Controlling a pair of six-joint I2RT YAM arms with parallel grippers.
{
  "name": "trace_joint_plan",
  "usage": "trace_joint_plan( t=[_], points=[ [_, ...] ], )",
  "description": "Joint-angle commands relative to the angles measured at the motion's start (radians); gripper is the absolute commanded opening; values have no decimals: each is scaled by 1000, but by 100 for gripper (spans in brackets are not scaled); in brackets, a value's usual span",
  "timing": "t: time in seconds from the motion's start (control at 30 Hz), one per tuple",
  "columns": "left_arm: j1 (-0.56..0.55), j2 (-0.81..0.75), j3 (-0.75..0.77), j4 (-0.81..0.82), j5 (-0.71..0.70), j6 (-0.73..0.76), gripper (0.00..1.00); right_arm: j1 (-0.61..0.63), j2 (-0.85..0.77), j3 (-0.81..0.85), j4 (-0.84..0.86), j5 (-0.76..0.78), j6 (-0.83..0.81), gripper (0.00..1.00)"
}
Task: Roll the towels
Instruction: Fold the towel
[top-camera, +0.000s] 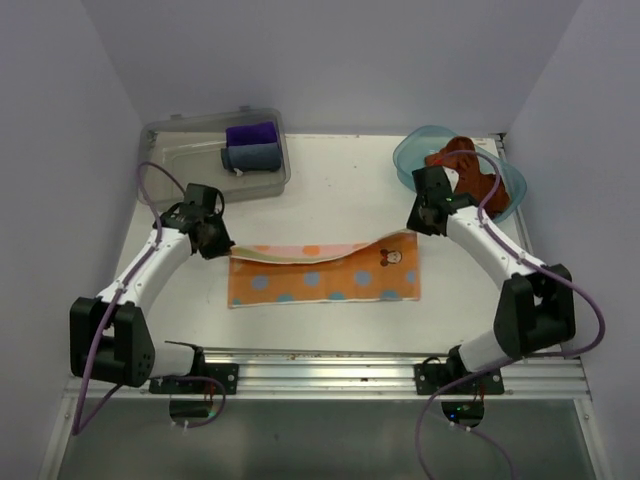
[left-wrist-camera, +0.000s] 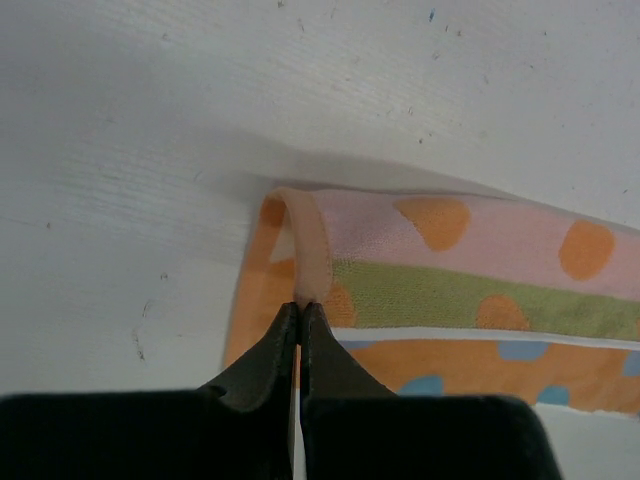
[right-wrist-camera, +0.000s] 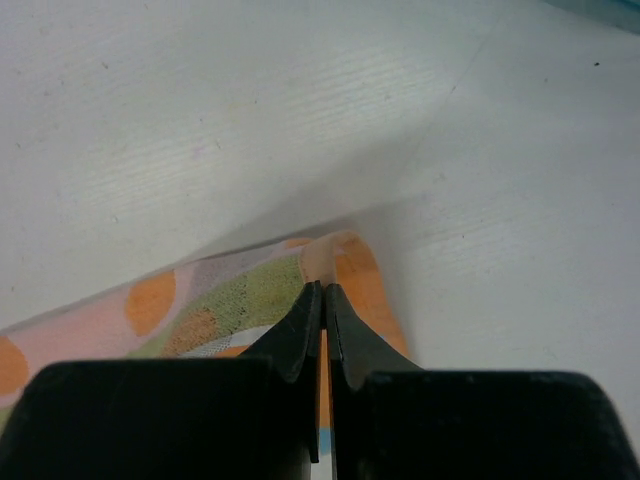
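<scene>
The patterned towel (top-camera: 325, 280), orange with pale blue dots, lies flat in the middle of the table (top-camera: 330, 200). Its far edge is lifted and curled toward me, showing a paler pink and green side (left-wrist-camera: 480, 290). My left gripper (top-camera: 224, 247) is shut on the far left corner, a thin fold pinched at the tips (left-wrist-camera: 301, 303). At the far right corner my right gripper (top-camera: 416, 227) is shut the same way (right-wrist-camera: 323, 290), with the towel (right-wrist-camera: 230, 300) trailing left. The rust-brown towel (top-camera: 462, 160) lies bunched in a blue bowl (top-camera: 412, 150) behind the right arm.
A clear plastic bin (top-camera: 180, 150) stands at the back left with a purple cloth (top-camera: 252, 133) and a grey-blue cloth (top-camera: 252, 157) rolled inside. White walls close the table on three sides. A metal rail (top-camera: 320, 365) runs along the near edge.
</scene>
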Motion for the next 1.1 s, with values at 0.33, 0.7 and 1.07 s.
trace_joint_plan(
  t=[0.33, 0.7, 1.07],
  points=[
    [19, 27, 103, 42, -27, 25, 0, -1, 75, 117, 48, 34, -60, 0],
    [18, -189, -73, -74, -9, -4, 0, 19, -252, -272, -26, -44, 19, 0],
    [19, -244, -181, -64, 23, -52, 0, 20, -348, -357, -75, -50, 51, 0]
  ],
)
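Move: Each hand pinches a corner of the towel's lifted edge. The lower layer's near-left corner, where the left hand is heading, lies about 11 cm back and 5 below it; the grey tray is centred some 24 cm ahead and 4 left. For the right hand, the near-right corner is about 14 cm back, 1 right and 8 below; the blue basket is some 18 cm ahead, 11 right. Both hands, still pinching, swing 3–4 cm forward, then back towards the near edge: left 9, right 15, sinking. ##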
